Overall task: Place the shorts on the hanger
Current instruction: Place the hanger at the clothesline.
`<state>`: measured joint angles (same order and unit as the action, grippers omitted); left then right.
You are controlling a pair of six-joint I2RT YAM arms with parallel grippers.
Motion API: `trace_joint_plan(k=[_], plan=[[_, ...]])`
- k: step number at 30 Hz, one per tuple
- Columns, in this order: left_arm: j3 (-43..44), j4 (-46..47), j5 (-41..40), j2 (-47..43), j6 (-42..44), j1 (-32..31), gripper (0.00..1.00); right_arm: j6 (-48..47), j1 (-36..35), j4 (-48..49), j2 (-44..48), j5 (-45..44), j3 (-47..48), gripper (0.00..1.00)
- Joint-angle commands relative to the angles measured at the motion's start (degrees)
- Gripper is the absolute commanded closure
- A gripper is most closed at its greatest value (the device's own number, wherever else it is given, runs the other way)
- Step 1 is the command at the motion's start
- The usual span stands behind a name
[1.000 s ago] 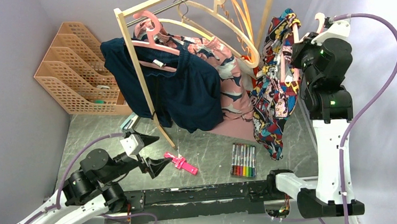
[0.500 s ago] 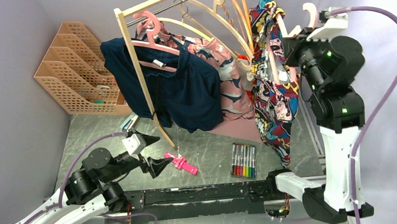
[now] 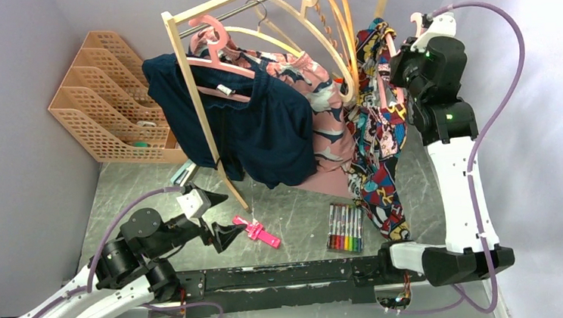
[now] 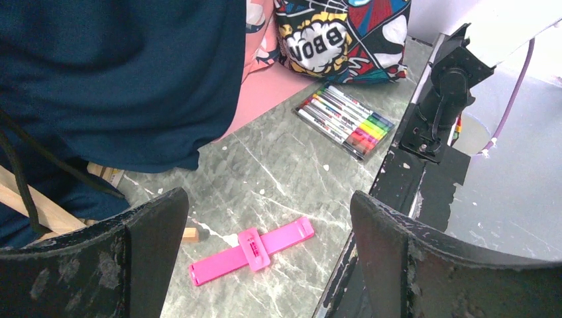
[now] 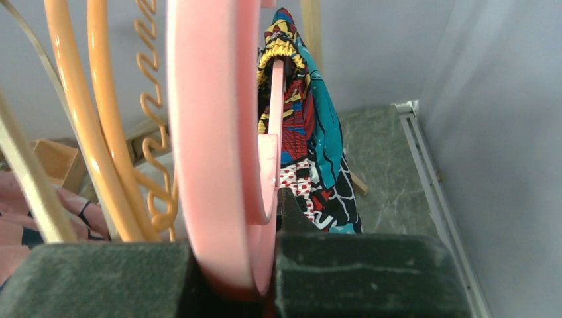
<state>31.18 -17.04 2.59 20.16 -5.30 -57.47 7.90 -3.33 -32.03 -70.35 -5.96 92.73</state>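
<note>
The comic-print shorts (image 3: 376,159) hang draped over the pale-pink hanger (image 5: 212,132), next to the right end of the clothes rack. In the right wrist view the shorts (image 5: 311,152) sit over the hanger's far shoulder. My right gripper (image 5: 265,265) is shut on the hanger at the base of its thick hook and holds it high up (image 3: 404,62). In the top view the fabric hides most of the hanger. My left gripper (image 3: 221,217) is open and empty, well over the table above a pink clip (image 4: 252,250).
A wooden rack (image 3: 197,112) carries a navy garment (image 3: 260,123), a pink patterned garment (image 3: 330,125) and cream and orange hangers (image 3: 333,33). A pack of markers (image 3: 344,228) lies on the table to the left of the shorts' lower end. An orange file organiser (image 3: 106,97) stands at the back left.
My right arm has swung left and in towards the rack's right end, carrying the hanger and shorts with it. The shorts now hang closer to the orange hangers. The left arm has hardly moved.
</note>
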Motion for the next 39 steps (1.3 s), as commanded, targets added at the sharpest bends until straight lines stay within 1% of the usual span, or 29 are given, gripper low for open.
trace_joint_plan(k=[1,7,13,17,21,27,31,39], plan=[[0.29,0.04,-0.76,0.31,0.53,0.26,0.05,-0.09,1.29,8.98,-1.06,2.58,1.4,1.0],[0.29,0.01,-1.45,0.33,0.63,0.25,0.05,-2.04,1.86,13.79,-5.41,9.37,3.8,1.0],[0.29,-0.02,-2.08,0.05,0.47,0.26,0.05,-0.16,5.16,20.02,-9.12,14.75,4.09,1.0],[0.29,-0.03,-2.58,0.01,0.54,0.27,0.05,2.07,8.73,27.41,-10.11,19.92,0.86,1.0],[0.22,0.03,-2.88,0.01,0.67,0.26,0.05,5.1,11.85,37.36,-10.17,25.41,-3.69,1.0],[0.11,0.14,-4.16,-0.04,0.89,0.34,0.04,7.85,13.43,45.91,-14.31,31.64,-2.49,1.0],[0.13,0.19,-4.78,-0.04,0.89,0.34,0.04,9.7,13.48,47.84,-17.93,33.62,1.08,1.0],[0.02,0.55,-4.87,0.81,1.04,0.34,0.04,9.75,12.3,45.63,-23.09,33.39,7.79,1.0]])
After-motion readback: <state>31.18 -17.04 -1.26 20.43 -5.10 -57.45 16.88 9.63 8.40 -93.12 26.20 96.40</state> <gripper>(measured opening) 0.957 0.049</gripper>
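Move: The free stretch of clothesline, between the orange hangers and the rack's right post, is about 28 cm ahead of my right hand, 8 cm left and some 15 cm above. From the same hand, the orange hangers hang about 15 cm ahead and 12 cm left, the cream hanger 8 cm ahead and 17 cm left, and the right post rises roughly 26 cm straight ahead. From my left hand, that free stretch lies about 52 cm ahead, 34 cm right and 34 cm higher. Keeping my right fingers shut on the pink hanger, I carry it and the shorts about 14 cm forward towards the open end of the clothesline, with the orange hangers on my left. The hand weaves only slightly sideways. As I go I tip the fingertips upward and turn the hand counter-clockwise, each some 20 degrees, rising a little near the end. ##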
